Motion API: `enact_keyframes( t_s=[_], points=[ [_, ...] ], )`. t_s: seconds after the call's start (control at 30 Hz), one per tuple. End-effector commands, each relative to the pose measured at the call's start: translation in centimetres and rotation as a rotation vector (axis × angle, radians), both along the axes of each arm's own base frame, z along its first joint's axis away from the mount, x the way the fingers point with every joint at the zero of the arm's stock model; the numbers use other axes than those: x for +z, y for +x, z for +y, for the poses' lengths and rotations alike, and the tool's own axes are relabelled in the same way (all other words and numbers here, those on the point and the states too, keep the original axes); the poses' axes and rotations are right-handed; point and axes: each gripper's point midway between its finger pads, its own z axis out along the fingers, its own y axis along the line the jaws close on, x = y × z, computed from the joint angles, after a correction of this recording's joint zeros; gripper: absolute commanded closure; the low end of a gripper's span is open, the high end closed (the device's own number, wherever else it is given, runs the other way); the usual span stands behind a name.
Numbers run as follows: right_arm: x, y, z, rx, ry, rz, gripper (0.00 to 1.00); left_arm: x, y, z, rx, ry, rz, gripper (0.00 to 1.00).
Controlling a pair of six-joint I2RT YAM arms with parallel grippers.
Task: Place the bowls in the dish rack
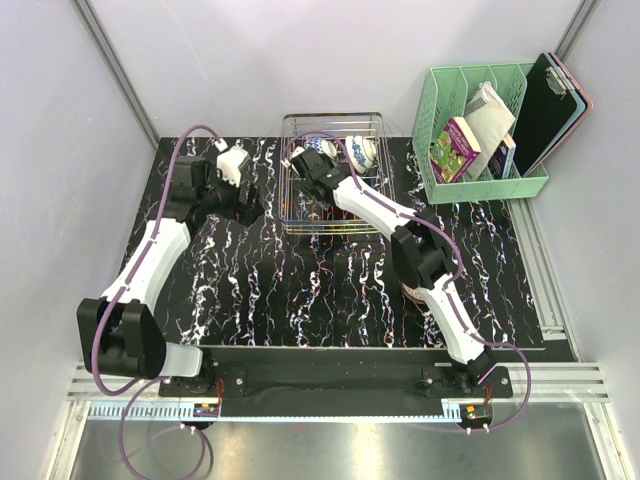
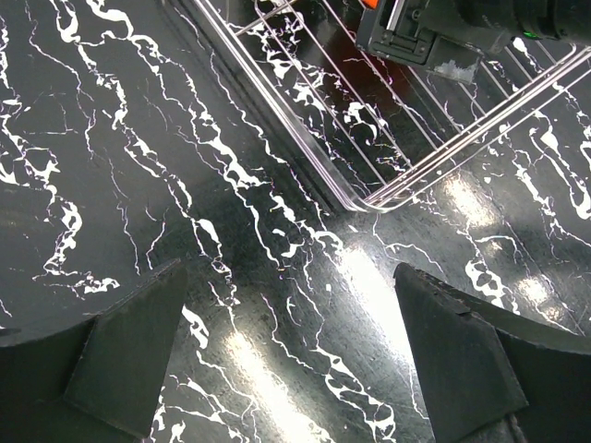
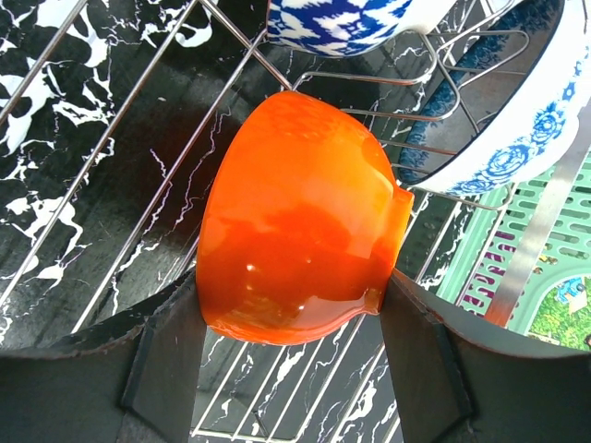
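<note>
The glossy orange-red bowl (image 3: pixel 295 221) hangs on its side over the floor of the dish rack (image 3: pixel 138 212), and my right gripper (image 3: pixel 294 281) is shut on it, one finger on each side. Two blue-and-white bowls (image 3: pixel 346 18) (image 3: pixel 517 120) lean in the rack just beyond it. From above, the right gripper (image 1: pixel 308 165) is inside the rack (image 1: pixel 335 225) at its left side, with the patterned bowls (image 1: pixel 362 150) at the back. My left gripper (image 2: pixel 288 277) stands open over bare table beside the rack's corner (image 2: pixel 369 198), holding nothing. A pinkish bowl (image 1: pixel 410 292) peeks out under the right arm.
A mint-green slotted organiser (image 1: pixel 480 185) with books and a dark clipboard (image 1: pixel 550 105) stands at the back right, close to the rack. The left gripper (image 1: pixel 248 205) is just left of the rack. Grey walls close in the black marbled table (image 1: pixel 300 290).
</note>
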Motion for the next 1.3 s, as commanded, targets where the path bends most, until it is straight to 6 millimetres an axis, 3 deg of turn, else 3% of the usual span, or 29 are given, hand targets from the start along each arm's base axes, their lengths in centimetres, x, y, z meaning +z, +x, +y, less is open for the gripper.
enact_keyframes(
  t_s=[0.0,0.17,0.47,0.83,1.27],
  points=[
    [7.7,0.3,0.6,-0.019,0.058,-0.163,1.0,2.2,0.4,-0.1,-0.018,-0.024,-0.091,0.01],
    [9.2,0.0,-0.7,-0.016,-0.017,-0.213,1.0,2.2,0.4,-0.2,-0.018,-0.037,-0.086,0.01],
    [7.0,-0.4,-2.5,-0.014,-0.142,-0.205,1.0,2.1,0.0,0.1,-0.017,-0.033,-0.09,0.01],
    [6.1,0.5,-4.8,-0.053,-0.184,-0.197,1.0,1.7,-0.1,0.5,-0.013,-0.035,-0.086,0.01],
    [3.6,0.7,-6.6,-0.074,-0.212,-0.148,1.0,1.5,-0.1,0.5,-0.016,-0.044,-0.08,0.01]
  ],
)
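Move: From the right hand, which holds the orange bowl in the rack, the place it is taken to lies about 7 cm to the right, level and roughly at this height. The right blue-and-white bowl stands some 9 cm ahead and 6 cm right; the left blue-and-white bowl about 10 cm ahead and 5 cm left. From the idle left hand that place is some 12 cm ahead, 28 cm right and 10 cm lower. Lifting the orange bowl about 3 cm while starting to sidle right, the right hand then carries it on to the right and back down, some 6 cm across in all, until it is in front of the right blue-and-white bowl. The wrist rolls about 15 degrees, left side dipping, and the fingers keep their hold across the bowl. ##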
